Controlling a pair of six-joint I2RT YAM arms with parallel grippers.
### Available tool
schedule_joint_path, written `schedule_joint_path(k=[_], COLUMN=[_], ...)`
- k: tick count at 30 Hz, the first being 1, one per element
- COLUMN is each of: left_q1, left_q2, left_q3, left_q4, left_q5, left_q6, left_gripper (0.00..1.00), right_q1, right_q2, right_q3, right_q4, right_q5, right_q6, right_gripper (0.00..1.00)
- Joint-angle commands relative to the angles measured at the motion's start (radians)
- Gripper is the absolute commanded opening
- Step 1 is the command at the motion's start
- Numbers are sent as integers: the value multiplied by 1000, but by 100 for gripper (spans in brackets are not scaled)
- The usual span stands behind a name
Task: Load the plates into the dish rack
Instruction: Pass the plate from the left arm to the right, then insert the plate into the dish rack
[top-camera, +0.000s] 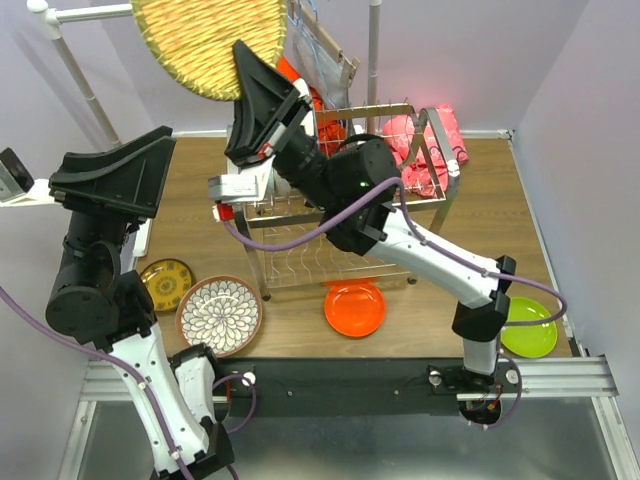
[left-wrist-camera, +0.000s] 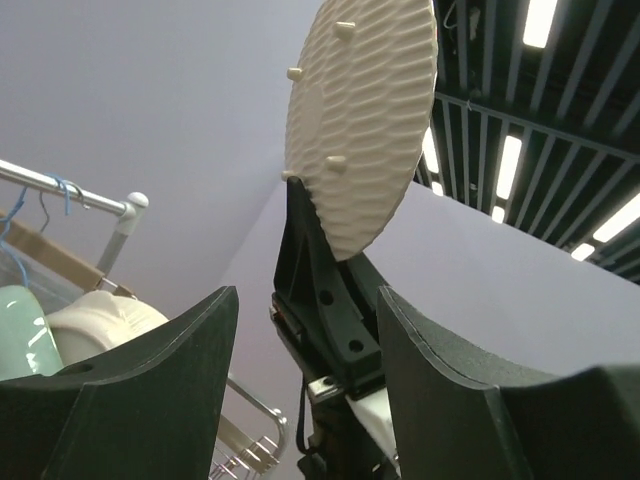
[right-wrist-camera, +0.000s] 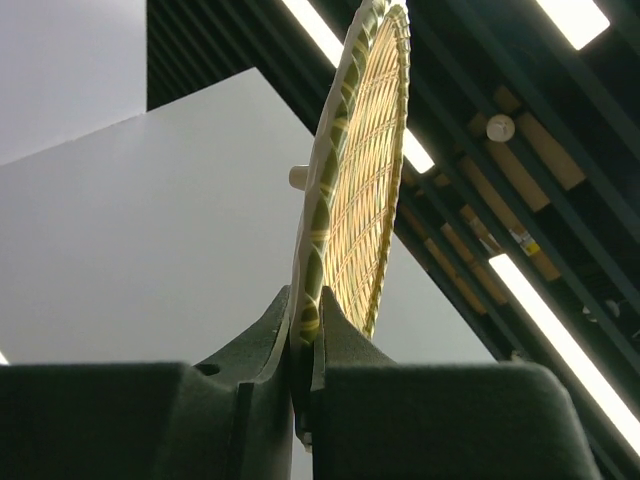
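My right gripper (top-camera: 243, 62) (right-wrist-camera: 305, 300) is raised high over the back of the table, shut on the rim of a tan woven plate (top-camera: 205, 40) (right-wrist-camera: 350, 180) held on edge. In the left wrist view the plate's ribbed underside (left-wrist-camera: 360, 120) shows above that gripper. At the left, my left gripper (top-camera: 150, 165) (left-wrist-camera: 308, 300) stands open and empty, apart from the plate. The chrome dish rack (top-camera: 300, 250) sits mid-table, partly hidden by the right arm. An orange plate (top-camera: 355, 308), a lime green plate (top-camera: 530, 328), a floral plate (top-camera: 220, 315) and a small yellow plate (top-camera: 166, 283) lie flat on the table.
A mint plate (left-wrist-camera: 20, 330) and a white plate (left-wrist-camera: 100, 320) show at the lower left of the left wrist view, near rack wires (left-wrist-camera: 245, 445). A red cloth (top-camera: 430, 150) lies behind the rack. The white clothes rail (top-camera: 80, 60) and a hanging item (top-camera: 320, 50) stand at the back.
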Motion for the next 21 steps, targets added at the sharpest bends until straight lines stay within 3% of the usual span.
schedule_joint_path(k=[1,8,11,18,21], left_q1=[-2,-2,-2,-2,-2], left_q2=[0,40,60,104,120], left_q3=[49,171,208,188,179], left_q4=[66,-270,-377,-462,-490], left_q5=[36,-49,-119,-192,-193], left_q6=[104,472,617,795,844], left_gripper=[66,69,70,70,70], right_q1=[10,8,7,-34,-91], right_q2=[-96,-217,-262,-427,-489], right_q3=[74,143,144,-6,-69], right_q4=[86,-143,-161,-226,-374], right_q5=[19,248,359,583,616], right_q6=[112,370,467,807,1049], right_gripper=[1,1,1,1,1])
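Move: The right gripper already holds the woven plate by its rim. The dish rack's upper tier is centred some 17 cm ahead of the right hand, 13 cm to its right and about 33 cm below. The plates already standing there are about 17 cm ahead, 5 cm right and 28 cm below. From the empty left hand, the rack is roughly 24 cm ahead, 29 cm right and 28 cm below; the woven plate is about 8 cm ahead, 10 cm right and 12 cm above. Keep the woven plate's rim pinched and sweep the right gripper about 25 cm to the right, high across the rack's near side, rising nearly 10 cm before levelling off. Roll the wrist some 50 degrees on the way, so the left-leaning fingers come up and tip forward. Draw the open left gripper slightly back, then forward and left about 9 cm, turning it counter-clockwise. ##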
